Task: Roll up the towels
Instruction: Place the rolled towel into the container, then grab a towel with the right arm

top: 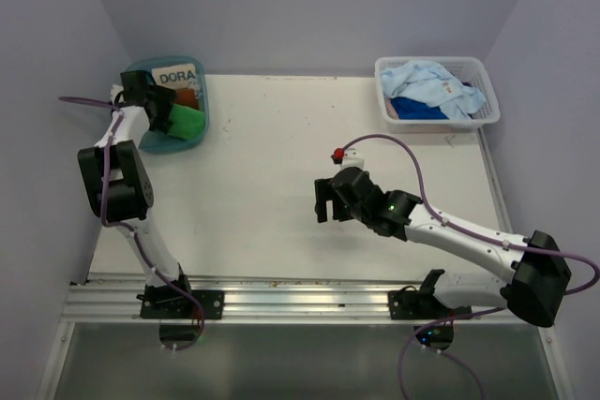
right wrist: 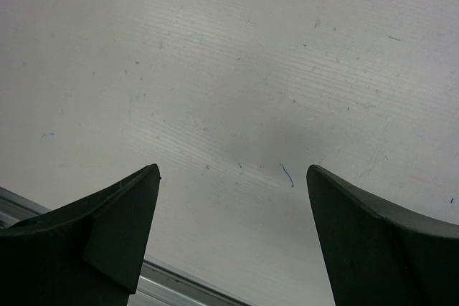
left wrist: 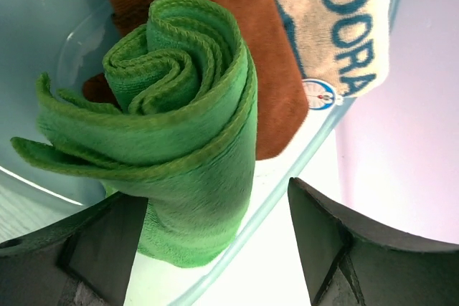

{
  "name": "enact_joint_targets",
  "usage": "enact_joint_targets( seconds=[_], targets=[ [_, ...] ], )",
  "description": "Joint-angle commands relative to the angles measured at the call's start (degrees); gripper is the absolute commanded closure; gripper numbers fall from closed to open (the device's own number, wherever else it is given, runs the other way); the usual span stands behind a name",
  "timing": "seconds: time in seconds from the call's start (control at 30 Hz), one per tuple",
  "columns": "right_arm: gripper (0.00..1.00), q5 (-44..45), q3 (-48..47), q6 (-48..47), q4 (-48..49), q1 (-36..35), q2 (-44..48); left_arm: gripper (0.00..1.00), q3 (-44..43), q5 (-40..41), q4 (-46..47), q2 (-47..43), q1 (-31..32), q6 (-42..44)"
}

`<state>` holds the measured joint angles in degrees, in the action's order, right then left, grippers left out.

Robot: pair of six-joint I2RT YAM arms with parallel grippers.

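A rolled bright green towel (top: 188,121) lies in the teal bin (top: 202,110) at the far left, on a rust-brown towel (top: 188,98). In the left wrist view the green roll (left wrist: 179,127) shows its spiral end, over the brown towel (left wrist: 237,34) and the bin's rim (left wrist: 301,170). My left gripper (top: 159,110) (left wrist: 219,191) is open over the bin. The roll rests against its left finger (left wrist: 107,241), and a gap shows to the right finger. My right gripper (top: 328,201) (right wrist: 233,173) is open and empty above bare table. Light blue (top: 431,81) and dark blue (top: 417,108) towels lie unrolled in the white basket (top: 486,100).
A white-and-teal item printed "DORA" (top: 177,75) (left wrist: 344,19) stands at the back of the teal bin. The white basket is at the table's far right corner. A metal rail (top: 281,297) runs along the near edge, and grey walls close in the left, right and back.
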<state>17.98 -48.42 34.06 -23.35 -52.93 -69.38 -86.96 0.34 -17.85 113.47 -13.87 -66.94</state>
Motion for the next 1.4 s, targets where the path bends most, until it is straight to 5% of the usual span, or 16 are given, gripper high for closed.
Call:
enact_joint_targets(
  seconds=[0.0, 0.97, 1.2, 1.37],
  targets=[
    [0.13, 0.13, -2.64, -0.14, -0.29, 0.02, 0.04, 0.18, -6.11, -2.00, -6.14, 0.87, -0.63, -0.56],
    [0.13, 0.13, -1.94, 0.04, 0.15, 0.02, 0.83, 0.17, -0.85, -3.68, -12.30, -7.90, -2.92, -0.56],
    [0.13, -0.40, -1.50, 0.30, 0.50, 0.02, 0.74, 0.18, 2.23, -4.29, -6.35, -13.80, -3.45, 0.14],
    [0.13, -0.66, -1.32, 0.30, 0.59, 0.02, 1.27, 0.20, -0.13, -5.36, 1.76, -9.60, -3.36, 4.00]
  ],
)
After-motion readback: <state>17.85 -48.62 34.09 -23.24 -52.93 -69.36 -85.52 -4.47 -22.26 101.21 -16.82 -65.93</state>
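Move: The rolled green towel is already in the blue container, released under the open left hand: its middle is about 2 cm ahead, 1 cm to the left and some 7 cm below. The brown towel lies about 9 cm ahead and 3 cm left, and the DORA towel roughly 17 cm ahead and 5 cm left, both about 7 cm lower than the hand. From the idle right hand the green towel is some 33 cm ahead, 41 cm left and 9 cm below. Back and down over the green towel after a brief lift of under 2 cm, the left hand draws about 4 cm towards its base, sinks some 3 cm and tips its fingers slightly further down. It then climbs about 10 cm, up and away from the towel and clear of the container, the fingertips tilting back up some 15 degrees. The fingers stay wide open throughout. ##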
